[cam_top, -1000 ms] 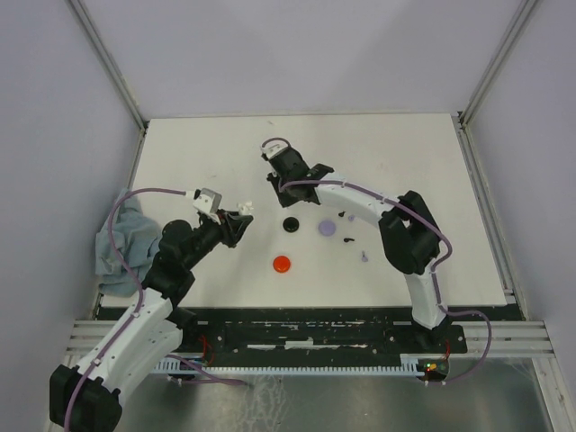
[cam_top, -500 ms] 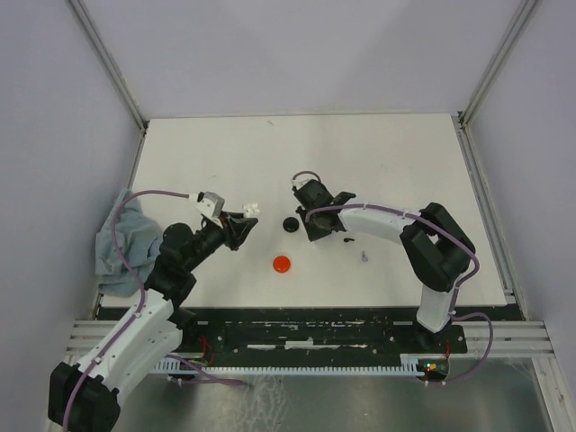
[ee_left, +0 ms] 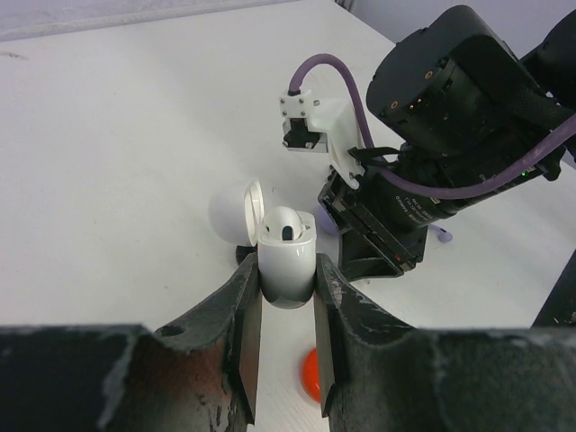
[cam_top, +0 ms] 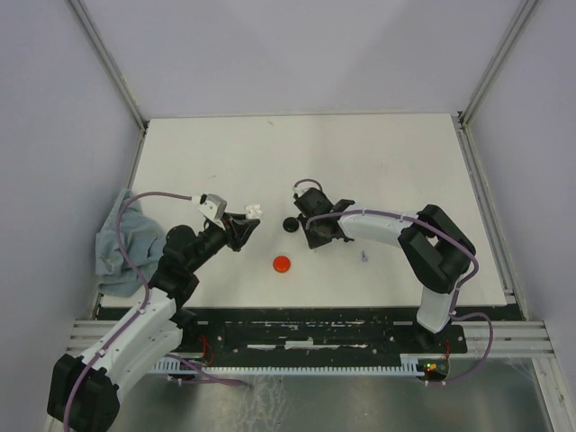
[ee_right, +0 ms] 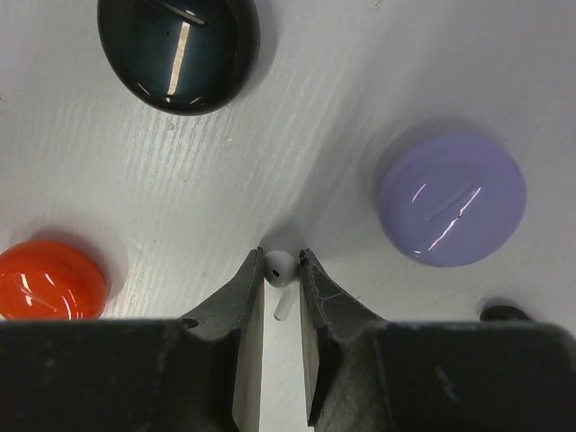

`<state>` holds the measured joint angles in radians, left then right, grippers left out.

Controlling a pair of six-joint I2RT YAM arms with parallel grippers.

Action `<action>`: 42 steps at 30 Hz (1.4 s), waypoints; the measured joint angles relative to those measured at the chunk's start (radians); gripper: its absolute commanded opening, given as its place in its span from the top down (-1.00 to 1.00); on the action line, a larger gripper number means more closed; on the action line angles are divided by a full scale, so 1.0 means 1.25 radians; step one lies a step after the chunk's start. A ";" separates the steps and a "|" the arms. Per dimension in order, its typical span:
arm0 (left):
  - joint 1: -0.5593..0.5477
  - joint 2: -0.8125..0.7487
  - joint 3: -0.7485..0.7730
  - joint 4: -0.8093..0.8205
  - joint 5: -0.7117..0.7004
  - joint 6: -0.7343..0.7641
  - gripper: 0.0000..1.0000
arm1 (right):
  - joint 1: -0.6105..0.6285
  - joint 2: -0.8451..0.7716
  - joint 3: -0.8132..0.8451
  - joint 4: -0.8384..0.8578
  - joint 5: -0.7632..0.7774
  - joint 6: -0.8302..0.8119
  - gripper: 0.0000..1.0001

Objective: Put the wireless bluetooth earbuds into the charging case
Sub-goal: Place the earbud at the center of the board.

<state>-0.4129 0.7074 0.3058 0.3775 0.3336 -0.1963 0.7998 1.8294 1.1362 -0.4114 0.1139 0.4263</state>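
My left gripper (ee_left: 286,273) is shut on a white charging case (ee_left: 286,263), held off the table with its lid (ee_left: 255,209) open. One white earbud (ee_left: 285,223) sits in the case. From above, the case (cam_top: 253,211) shows at the left gripper (cam_top: 245,219), left of the right arm. My right gripper (ee_right: 281,263) is shut on another white earbud (ee_right: 278,266), stem towards the camera, low over the table; I cannot tell if it touches. In the top view the right gripper (cam_top: 317,232) points down among the round cases.
Round cases lie around the right gripper: black (ee_right: 178,49), lavender (ee_right: 452,200), red (ee_right: 49,281). A black earbud (ee_right: 504,313) lies at the lower right. A lavender earbud (cam_top: 364,256) lies right of the gripper. A blue-grey cloth (cam_top: 117,247) lies at the table's left edge.
The right arm has swung from the table's middle towards the near side and down over the round cases, hiding the lavender case from above. The left gripper, still holding the case, edged right.
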 measured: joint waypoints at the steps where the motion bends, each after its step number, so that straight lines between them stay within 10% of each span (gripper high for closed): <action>1: 0.000 0.000 -0.001 0.002 0.000 0.000 0.95 | 0.003 0.000 0.000 0.000 0.000 0.000 0.59; 42: 0.000 -0.020 -0.002 0.018 0.007 0.000 0.95 | 0.024 0.101 0.227 -0.312 0.012 0.016 0.08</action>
<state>-0.4129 0.6819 0.3035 0.3996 0.3420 -0.1967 0.8295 1.9560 1.4200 -0.8013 0.1284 0.4461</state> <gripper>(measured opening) 0.330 0.467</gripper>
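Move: The right hand holds the earbud in its fingertips, at or barely above the board; its place is about 1 cm back and 1 cm left, 1 cm down. From that hand the black case lies some 6 cm ahead and 5 cm left, the purple case about 5 cm ahead and 4 cm right, the red case roughly 3 cm back and 8 cm left. From the left hand, the earbud is some 3 cm ahead, 13 cm right and 18 cm below. Still pinching the earbud at board level, the right hand edges about 1 cm back and left, then opens its fingers from a quarter to nearly half and lets go. Opening, it draws another 1 cm back and 2 cm right, then lifts some 2.5 cm, swinging back left and sinking slightly at the end, the fingers tipping about 10 degrees. The left hand keeps hold of the white case. ##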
